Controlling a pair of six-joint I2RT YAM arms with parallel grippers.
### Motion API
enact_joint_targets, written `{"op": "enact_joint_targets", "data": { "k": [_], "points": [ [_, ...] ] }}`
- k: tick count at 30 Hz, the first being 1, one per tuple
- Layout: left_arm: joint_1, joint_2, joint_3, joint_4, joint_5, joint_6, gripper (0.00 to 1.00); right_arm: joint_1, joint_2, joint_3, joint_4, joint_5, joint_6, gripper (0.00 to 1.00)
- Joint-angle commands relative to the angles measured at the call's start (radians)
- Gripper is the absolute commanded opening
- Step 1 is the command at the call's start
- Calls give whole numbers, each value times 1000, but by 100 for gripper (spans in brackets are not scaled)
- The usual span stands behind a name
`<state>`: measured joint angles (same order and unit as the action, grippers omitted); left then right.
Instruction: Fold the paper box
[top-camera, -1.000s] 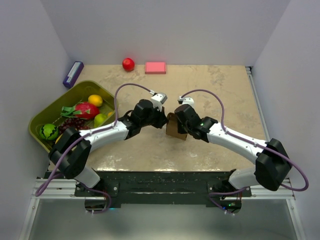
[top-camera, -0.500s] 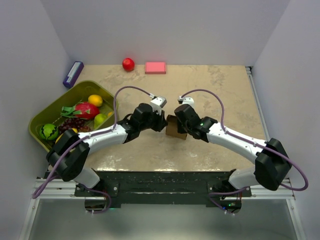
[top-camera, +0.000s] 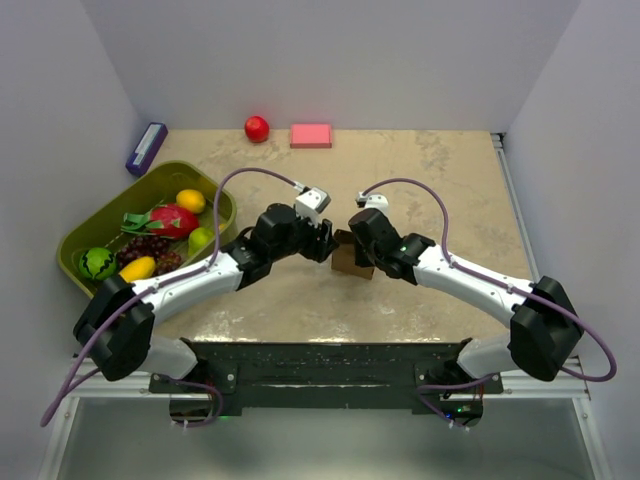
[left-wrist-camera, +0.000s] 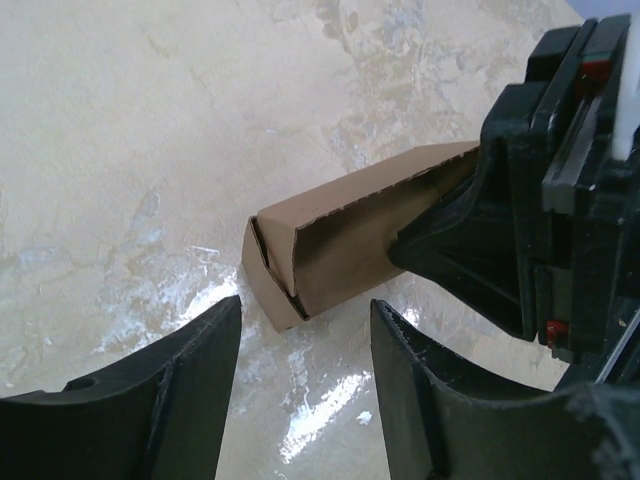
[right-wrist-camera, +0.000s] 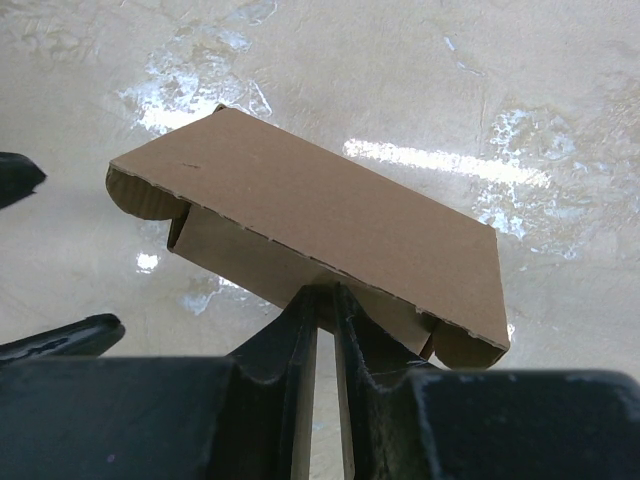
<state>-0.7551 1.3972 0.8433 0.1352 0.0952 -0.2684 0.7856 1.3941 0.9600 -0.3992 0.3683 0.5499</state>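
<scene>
The paper box (top-camera: 349, 257) is a small brown cardboard carton, partly folded, held up over mid-table. My right gripper (top-camera: 360, 246) is shut on it. In the right wrist view its fingertips (right-wrist-camera: 325, 292) pinch the lower wall of the box (right-wrist-camera: 310, 215), under a folded-over top flap. My left gripper (top-camera: 325, 244) is open just left of the box. In the left wrist view the gripper (left-wrist-camera: 305, 305) has nothing between its fingers, and the box's open end (left-wrist-camera: 335, 240) lies a little beyond them, apart from both fingers.
An olive-green tray (top-camera: 95, 212) of fruit sits at the left. Along the back edge are a purple box (top-camera: 146, 147), a red ball (top-camera: 257, 127) and a pink block (top-camera: 311, 135). White walls enclose the table on three sides.
My left gripper has opened and drawn back slightly from the box, and its arm has swung further left. The right gripper and the box have stayed put.
</scene>
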Motion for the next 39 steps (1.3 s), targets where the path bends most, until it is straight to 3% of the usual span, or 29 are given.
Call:
{"op": "enact_joint_targets", "data": {
  "k": [1,14,33,37,39],
  "points": [
    [-6,-18,42,63,-37,51,57,0,33,-35,-69,-5,12,15],
    [-4,45,71,130,-54,52,38,-2,48,-27,-72,-6,4,15],
    [-4,117,96,153,-35,46,23,-2,75,-15,-69,-12,-8,14],
    [-4,131,97,155,-23,54,1,-2,80,-15,-69,-12,-7,14],
    [-4,137,97,150,-25,58,0,0,82,-14,-69,-15,-8,14]
  ]
}}
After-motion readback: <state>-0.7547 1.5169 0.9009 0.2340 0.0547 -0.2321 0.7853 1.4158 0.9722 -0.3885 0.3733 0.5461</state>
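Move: The paper box's left upper corner is about 3 cm ahead of the left fingertips, 2 cm to their right and roughly level with them; the box's middle is some 6 cm right, 1 cm ahead and 4 cm lower. The right fingertips, already holding the box by its opening, are about 7 cm to the right of the left ones, 1 cm back and 3 cm lower. From the right hand, that corner lies about 4 cm ahead, 5 cm left and 3 cm up. The box's left upper corner is what the left hand comes in on: it goes about 3 cm forward and half that to the right, rising a little over 1 cm on the way and sinking back again, while its fingers, over half open, close steadily and end shut, pinching the cardboard there. The right fingers keep their hold in the box opening, all but still. ##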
